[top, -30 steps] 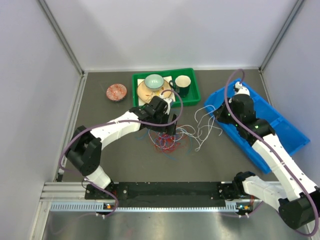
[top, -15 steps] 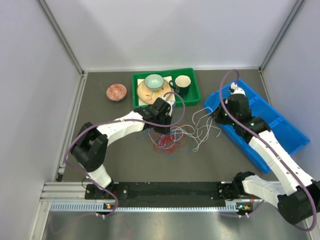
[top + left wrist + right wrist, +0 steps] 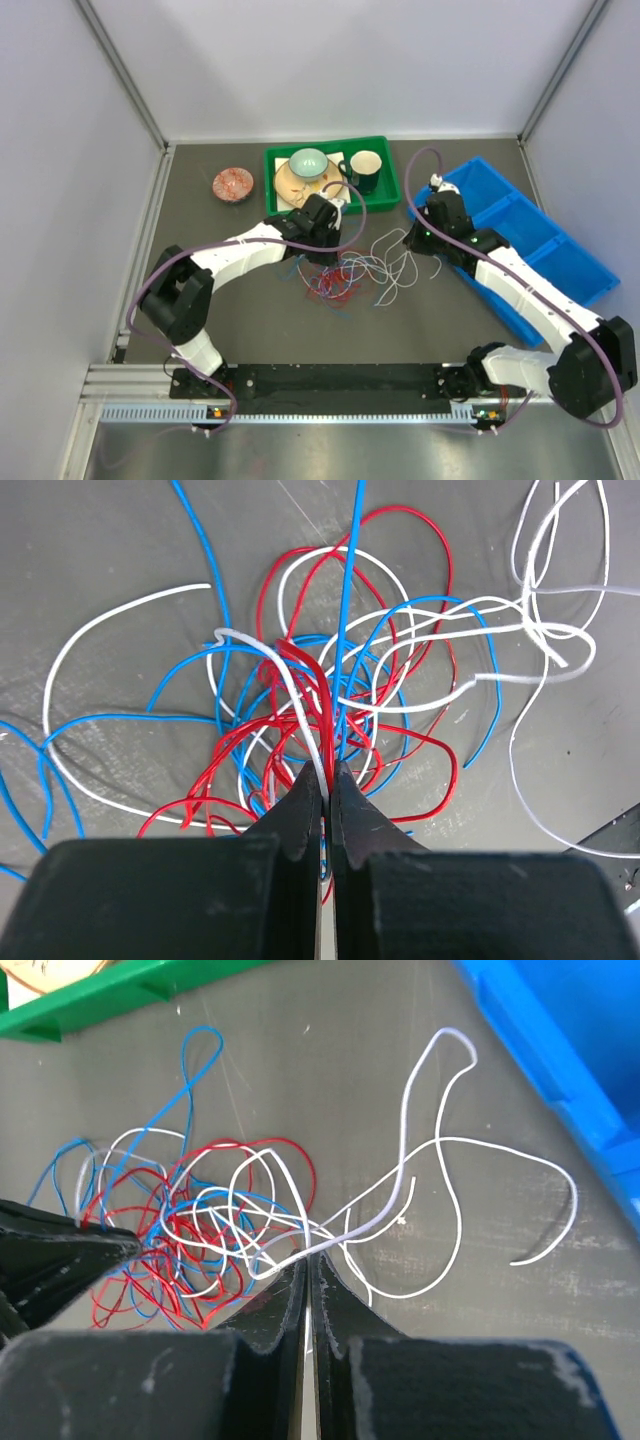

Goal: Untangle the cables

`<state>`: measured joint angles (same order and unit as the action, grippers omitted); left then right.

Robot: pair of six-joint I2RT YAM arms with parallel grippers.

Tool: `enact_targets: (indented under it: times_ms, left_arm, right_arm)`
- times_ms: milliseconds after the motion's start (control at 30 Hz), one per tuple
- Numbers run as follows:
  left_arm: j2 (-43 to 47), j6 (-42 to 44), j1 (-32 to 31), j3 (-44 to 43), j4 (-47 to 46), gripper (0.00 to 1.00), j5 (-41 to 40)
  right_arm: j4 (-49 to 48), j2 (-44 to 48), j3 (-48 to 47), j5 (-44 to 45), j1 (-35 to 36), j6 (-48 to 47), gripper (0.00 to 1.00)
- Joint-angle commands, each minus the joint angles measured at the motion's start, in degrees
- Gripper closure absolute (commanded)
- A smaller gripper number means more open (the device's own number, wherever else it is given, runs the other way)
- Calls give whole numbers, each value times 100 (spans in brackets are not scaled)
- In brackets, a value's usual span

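The cables (image 3: 340, 278) lie as one knot of red, blue and white strands on the dark table, with loose white loops (image 3: 392, 262) trailing to the right. My left gripper (image 3: 333, 255) points down into the knot. In the left wrist view its jaws (image 3: 328, 772) are shut on a red strand (image 3: 300, 665) and a white strand running side by side. From the right, my right gripper (image 3: 413, 243) is shut on a white cable (image 3: 404, 1120), pinched at its tips (image 3: 308, 1258) beside the knot (image 3: 190, 1230).
A green tray (image 3: 372, 206) with a bowl (image 3: 308, 162), a plate and a cup (image 3: 365, 165) stands just behind the cables. A small pink dish (image 3: 233, 183) sits to its left. A blue bin (image 3: 560, 262) lies at the right, beneath the right arm.
The left jaws have shut on strands in the knot. The right arm has swung left from over the blue bin towards the knot, and the white loops have bunched up.
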<state>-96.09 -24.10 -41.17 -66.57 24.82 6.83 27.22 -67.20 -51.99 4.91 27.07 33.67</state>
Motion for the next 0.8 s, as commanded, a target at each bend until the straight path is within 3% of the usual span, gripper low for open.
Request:
enact_targets:
  times_ms: [0,300,400,433,533,767]
  left_arm:
    - [346,-60,100,82,-276,100,46]
    - [355,-86,144,144,-372,100,152]
    - [258,-95,144,91,-390,100,213]
    - [258,-95,144,74,-373,100,213]
    - [249,-104,144,109,-416,100,222]
    - [205,-104,144,109,-434,100,266]
  right_arm:
    - [-349,-100,48,63,132,-18,100]
    - [-655,-460,312,-393,220,-97,100]
    - [-902,-654,479,-710,220,-89,79]
    - [-964,-698,505,-841,220,-71,65]
    - [-1131,-795,611,-956,229,-18,49]
    - [-1202,-1172,514,-1123,307,-45,34]
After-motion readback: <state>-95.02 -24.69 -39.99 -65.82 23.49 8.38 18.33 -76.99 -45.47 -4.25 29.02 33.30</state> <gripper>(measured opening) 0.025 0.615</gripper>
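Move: The white loops at the tangle's right edge, where the held white cable is being brought, lie about 3 cm left of the right hand, 3 cm nearer the base and some 10 cm below. From that hand the red-and-blue heap is roughly 14 cm left and 4 cm back, the green tray 15 cm left and 20 cm ahead, and the blue bin 27 cm right and 4 cm ahead. From the left hand, those white loops are about 14 cm right, 2 cm back and 5 cm lower. The white cable, pinched in the right hand from before, is lowered about 7 cm towards the white loops, the hand also easing some 3 cm left towards the heap. Partway down the fingers begin to open, letting go of the cable and ending over half open while the wrist tips about 10 degrees steeper and turns slightly counter-clockwise. The left hand keeps its pinch on the bundle above the heap, nearly still. ##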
